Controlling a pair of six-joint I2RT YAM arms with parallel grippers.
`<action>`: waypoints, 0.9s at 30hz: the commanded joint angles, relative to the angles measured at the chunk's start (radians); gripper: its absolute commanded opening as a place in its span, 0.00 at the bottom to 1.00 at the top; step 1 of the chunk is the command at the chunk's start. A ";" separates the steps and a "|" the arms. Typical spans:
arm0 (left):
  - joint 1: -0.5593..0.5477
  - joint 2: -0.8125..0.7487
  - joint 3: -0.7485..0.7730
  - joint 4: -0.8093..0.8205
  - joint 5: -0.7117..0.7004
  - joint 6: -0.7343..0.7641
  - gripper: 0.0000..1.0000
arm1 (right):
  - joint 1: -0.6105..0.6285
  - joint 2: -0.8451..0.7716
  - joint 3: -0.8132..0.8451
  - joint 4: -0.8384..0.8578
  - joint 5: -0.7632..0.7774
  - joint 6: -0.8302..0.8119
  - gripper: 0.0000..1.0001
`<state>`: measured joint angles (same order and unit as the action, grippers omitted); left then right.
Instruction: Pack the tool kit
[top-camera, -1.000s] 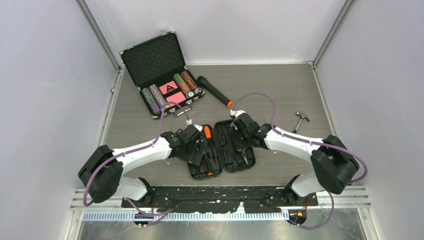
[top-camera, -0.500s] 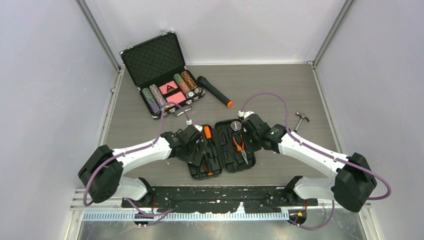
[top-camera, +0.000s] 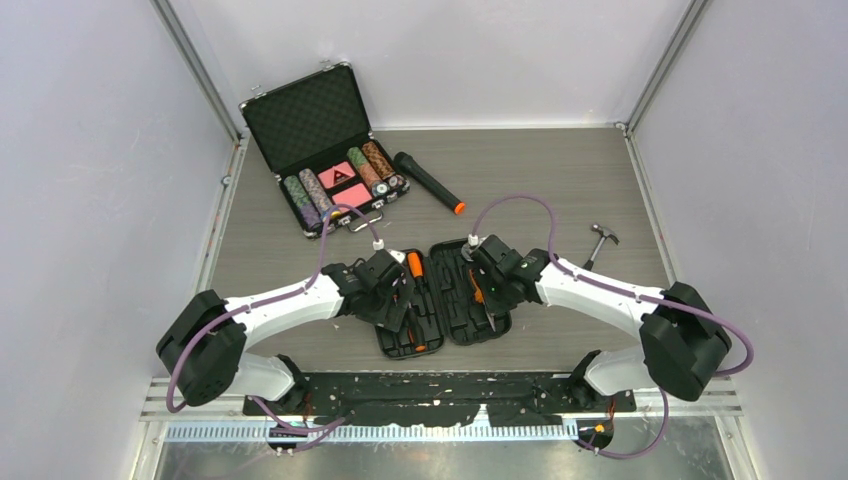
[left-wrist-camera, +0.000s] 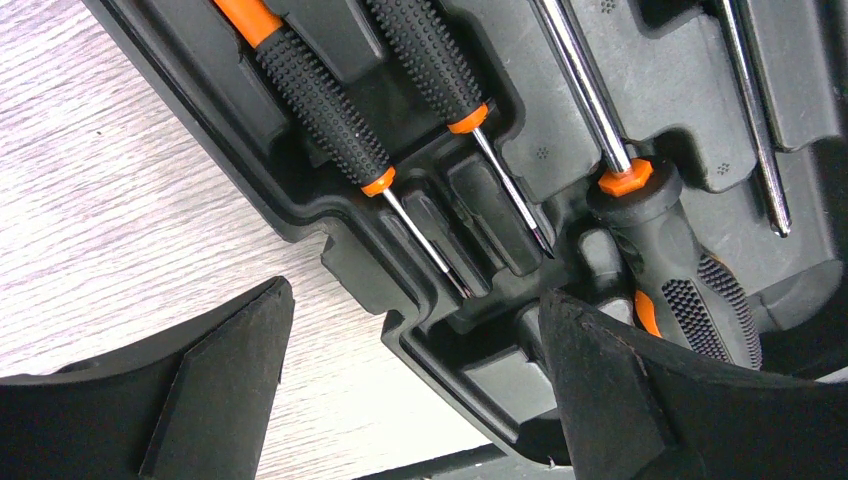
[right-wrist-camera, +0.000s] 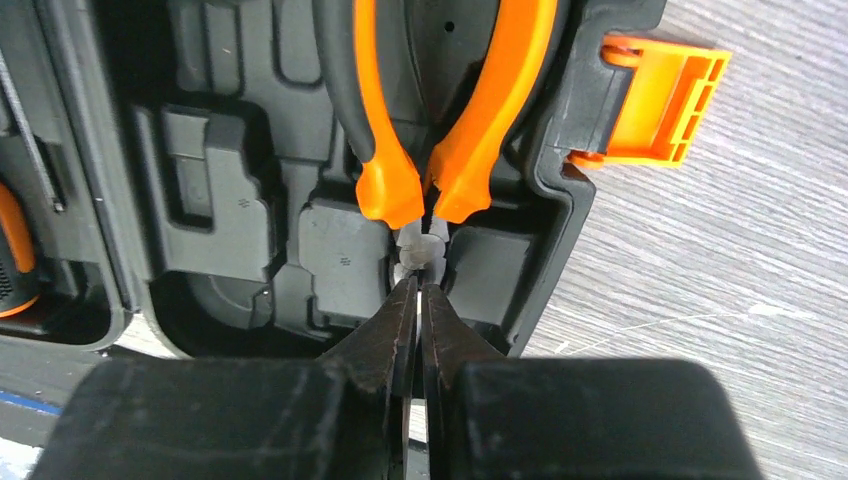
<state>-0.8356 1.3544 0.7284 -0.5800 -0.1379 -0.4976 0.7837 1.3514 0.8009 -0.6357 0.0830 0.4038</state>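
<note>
The tool kit case (top-camera: 455, 325) lies open flat in the middle of the table. In its left half sit orange-and-black screwdrivers (left-wrist-camera: 330, 100) and a thicker driver (left-wrist-camera: 690, 270). My left gripper (left-wrist-camera: 415, 350) hangs open over that half's outer rim, one finger above the table and one above the tray. Orange-handled pliers (right-wrist-camera: 385, 190) lie in the right half, beside the orange latch (right-wrist-camera: 660, 100). My right gripper (right-wrist-camera: 418, 290) is shut with nothing between its jaws. Its tips sit over the pliers' metal head.
A small hammer (top-camera: 600, 240) lies on the table right of the case. An open metal-edged poker chip case (top-camera: 320, 150) stands at the back left, with a black flashlight (top-camera: 428, 182) beside it. Grey walls enclose the table.
My right arm swung off to the right, uncovering the pliers, then came back over them while its jaws closed. The left arm has not moved.
</note>
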 joint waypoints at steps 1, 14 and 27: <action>0.003 -0.018 -0.001 0.008 0.003 -0.009 0.93 | 0.003 0.037 -0.032 -0.018 0.004 0.028 0.10; 0.012 -0.032 -0.003 0.011 0.010 -0.005 0.92 | 0.003 -0.011 0.102 -0.095 0.043 -0.020 0.10; 0.012 -0.051 -0.015 0.013 0.011 -0.007 0.92 | -0.084 -0.011 0.177 0.083 -0.109 -0.208 0.41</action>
<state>-0.8291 1.3354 0.7250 -0.5793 -0.1352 -0.4976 0.7506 1.3128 0.9607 -0.6537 0.0654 0.2901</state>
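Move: The pliers lie in the right half of the open tool case, their middle about 4 cm ahead of the right fingertips, 1 cm left and some 2 cm below. The orange latch sits about 5 cm ahead and 4 cm right of that hand; the round tape lies roughly 11 cm ahead and 4 cm left. From the left gripper, the pliers' middle is about 5 cm ahead and 15 cm right, near its own height. Lower the right gripper's nearly shut tips about another centimetre at the pliers' nose, easing slightly back and right, and hold there briefly as if pressing them down. Then raise it some 7 cm off the nose, swinging forward about 4 cm and a little left over the pliers' joint and handles, tilting the fingertips back towards the base and parting the fingers partway. ##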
